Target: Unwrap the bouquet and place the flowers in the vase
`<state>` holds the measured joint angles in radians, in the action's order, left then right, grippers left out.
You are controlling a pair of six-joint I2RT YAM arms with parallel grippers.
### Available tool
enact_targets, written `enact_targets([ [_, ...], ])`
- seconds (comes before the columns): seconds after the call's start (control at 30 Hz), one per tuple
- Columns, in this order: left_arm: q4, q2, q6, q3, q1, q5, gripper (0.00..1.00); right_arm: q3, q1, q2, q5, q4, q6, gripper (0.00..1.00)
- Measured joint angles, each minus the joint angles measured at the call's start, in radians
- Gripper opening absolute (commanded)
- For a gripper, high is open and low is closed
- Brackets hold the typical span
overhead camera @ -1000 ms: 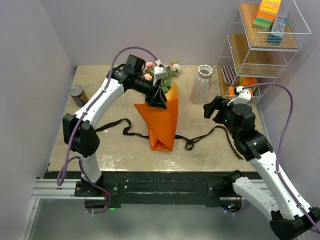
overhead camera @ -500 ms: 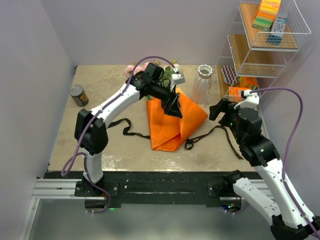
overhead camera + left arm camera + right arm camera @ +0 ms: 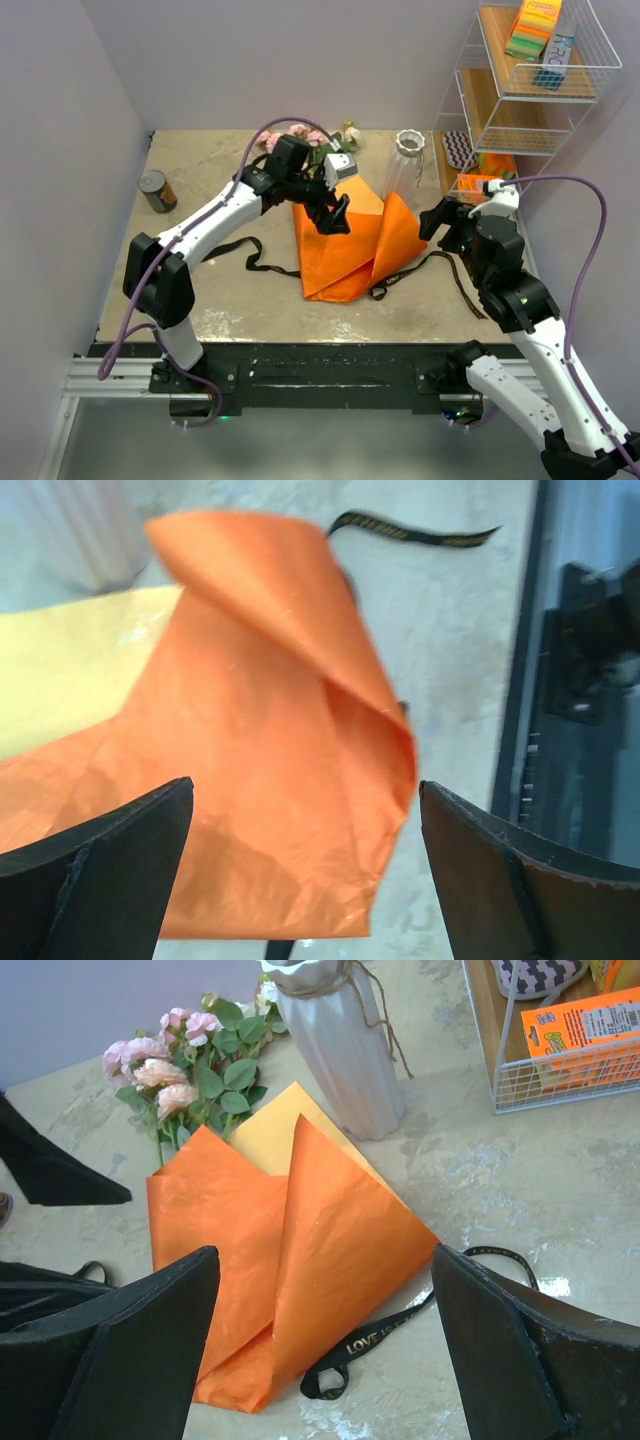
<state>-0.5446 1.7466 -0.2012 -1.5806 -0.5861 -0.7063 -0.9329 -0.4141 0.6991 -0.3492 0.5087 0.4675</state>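
The bouquet lies unwrapped: its orange paper (image 3: 355, 250) (image 3: 250, 760) (image 3: 300, 1250) is spread in loose folds mid-table, yellow inside. The flowers (image 3: 320, 137) (image 3: 190, 1070), pink and cream roses with green leaves, rest at the paper's far end, stems hidden. The white ribbed vase (image 3: 405, 165) (image 3: 340, 1050) stands upright just right of them. My left gripper (image 3: 333, 215) (image 3: 305, 785) hovers open over the paper, holding nothing. My right gripper (image 3: 440, 215) (image 3: 325, 1252) is open, right of the paper and apart from it. The black ribbon (image 3: 255, 258) (image 3: 400, 1330) lies loose on the table.
A small dark can (image 3: 155, 190) stands at the far left. A white wire shelf (image 3: 520, 90) with boxes and an orange packet (image 3: 590, 1025) fills the back right, close to the right of the vase. The ribbon trails on both sides of the paper.
The left gripper let go of the orange paper and opened wide. The paper, held as an upright cone before, fell open to the right. The right gripper opened a little more.
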Motion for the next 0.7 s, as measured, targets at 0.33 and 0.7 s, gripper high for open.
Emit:
enact_targets([
  [0.33,0.079,0.126,-0.072,0.156,-0.168,0.311,0.99,-0.016,0.000,-0.002,0.000,0.014,0.000,0.90],
  [0.7,0.203,0.194,-0.110,0.172,-0.337,0.546,0.99,-0.095,0.000,-0.042,-0.002,0.053,0.000,0.90],
])
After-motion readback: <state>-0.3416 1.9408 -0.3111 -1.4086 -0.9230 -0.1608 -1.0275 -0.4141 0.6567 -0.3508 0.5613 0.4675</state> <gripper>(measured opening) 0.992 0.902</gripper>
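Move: The loose right-hand flap of the orange wrapping stands about 9 cm to the left hand's right, 3 cm farther out and some 15 cm below it. From that hand the vase is 10 cm right and 15 cm out; the ribbon's loop lies 6 cm right, 6 cm nearer the base; the flowers' heads are 7 cm left and 25 cm out. From the right hand, the flap is roughly 9 cm left, 9 cm ahead and 24 cm down. Down fast onto the orange wrapping with the left hand, about 15 cm, its fingers wide open and tipping some 25 degrees steeper; as the drop slows it sweeps about 5 cm to the right and a little back towards the base, pushing the loose flap outward over the table. Meanwhile the open right hand lifts about 4 cm and eases back, clear of the paper. ##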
